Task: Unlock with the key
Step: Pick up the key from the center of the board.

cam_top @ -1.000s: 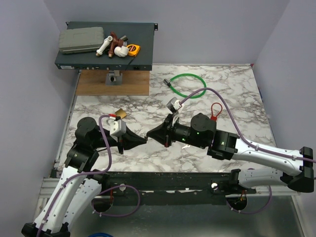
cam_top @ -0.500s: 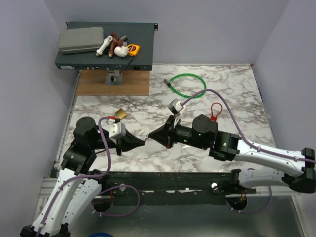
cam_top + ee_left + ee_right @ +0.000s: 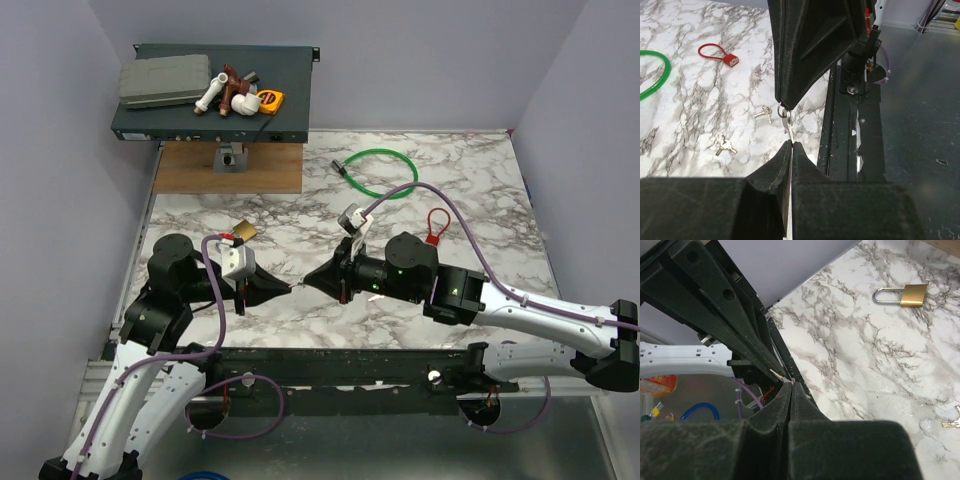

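The key [image 3: 786, 125] is a small silvery blade held in the air between the two gripper tips, above the table's near edge. My left gripper [image 3: 790, 145] is shut on its lower end. My right gripper [image 3: 791, 385] is shut at its ringed head, tip to tip with the left one. In the top view the left gripper [image 3: 288, 288] and right gripper [image 3: 306, 283] meet point to point. The brass padlock [image 3: 243, 231] lies flat on the marble behind the left arm, and the right wrist view also shows this padlock [image 3: 912, 295] lying apart from both grippers.
Loose spare keys [image 3: 762, 113] and another pair of keys [image 3: 726, 146] lie on the marble. A red cable lock [image 3: 434, 228] and a green cable loop [image 3: 380, 172] lie further back. A dark shelf box [image 3: 215, 95] with clutter and a wooden board [image 3: 230, 168] stand at the back left.
The right gripper tip, still joined at the key, has drifted slightly toward the near edge. Neither gripper has opened.
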Controlling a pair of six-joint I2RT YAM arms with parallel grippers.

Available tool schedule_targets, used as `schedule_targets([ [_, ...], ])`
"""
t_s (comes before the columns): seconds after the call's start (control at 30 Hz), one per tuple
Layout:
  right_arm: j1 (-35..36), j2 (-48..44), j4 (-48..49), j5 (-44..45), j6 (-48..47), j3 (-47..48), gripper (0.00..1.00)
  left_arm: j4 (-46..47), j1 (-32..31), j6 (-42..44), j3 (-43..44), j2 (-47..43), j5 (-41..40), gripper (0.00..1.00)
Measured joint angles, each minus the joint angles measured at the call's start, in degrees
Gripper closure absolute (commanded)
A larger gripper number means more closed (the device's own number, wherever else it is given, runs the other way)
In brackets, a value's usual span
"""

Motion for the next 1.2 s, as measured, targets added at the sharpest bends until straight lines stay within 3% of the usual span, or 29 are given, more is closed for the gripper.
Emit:
schedule_targets([
  [0.6, -0.4, 1.3, -0.6, -4.1, 2.0, 0.0, 0.99, -0.6, 0.0, 3.3, 0.0, 1.3, -0.7, 1.00],
  [0.77, -0.4, 1.1, -0.5, -4.2, 2.3, 0.0, 0.84, -0.7, 0.0, 3.6, 0.0, 1.3, -0.7, 1.00],
  [0.93, -0.3, -1.1, -0.6, -3.3, 0.9, 0.0, 0.56, -1.3, 0.0, 3.8, 0.0, 1.4, -0.6, 1.00],
  [1.2, -0.4, -2.6, 1.2, -3.0, -1.9, 0.0, 0.53, -4.2, 0.0, 5.5, 1.7, 2.3, 0.1, 1.00],
])
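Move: The key with its ring bridges the two facing hands, pinched at both ends: its middle is about 1 cm ahead and 1 cm right of the left hand, and roughly 1 cm back, 1 cm left and 1 cm below the right. From the left hand, the brass padlock lies some 24 cm ahead and 13 cm left, and loose keys about 16 cm ahead and 8 cm right, both roughly 27 cm below. The key stays pinched in the shut left fingertips while the right hand, holding its ring end, first eases about 1 cm back and down, slightly left, towards the left fingers. The right fingers then open to about half, letting go of the ring, and that hand rises some 3 cm, drawing back about 1.5 cm to the right. ##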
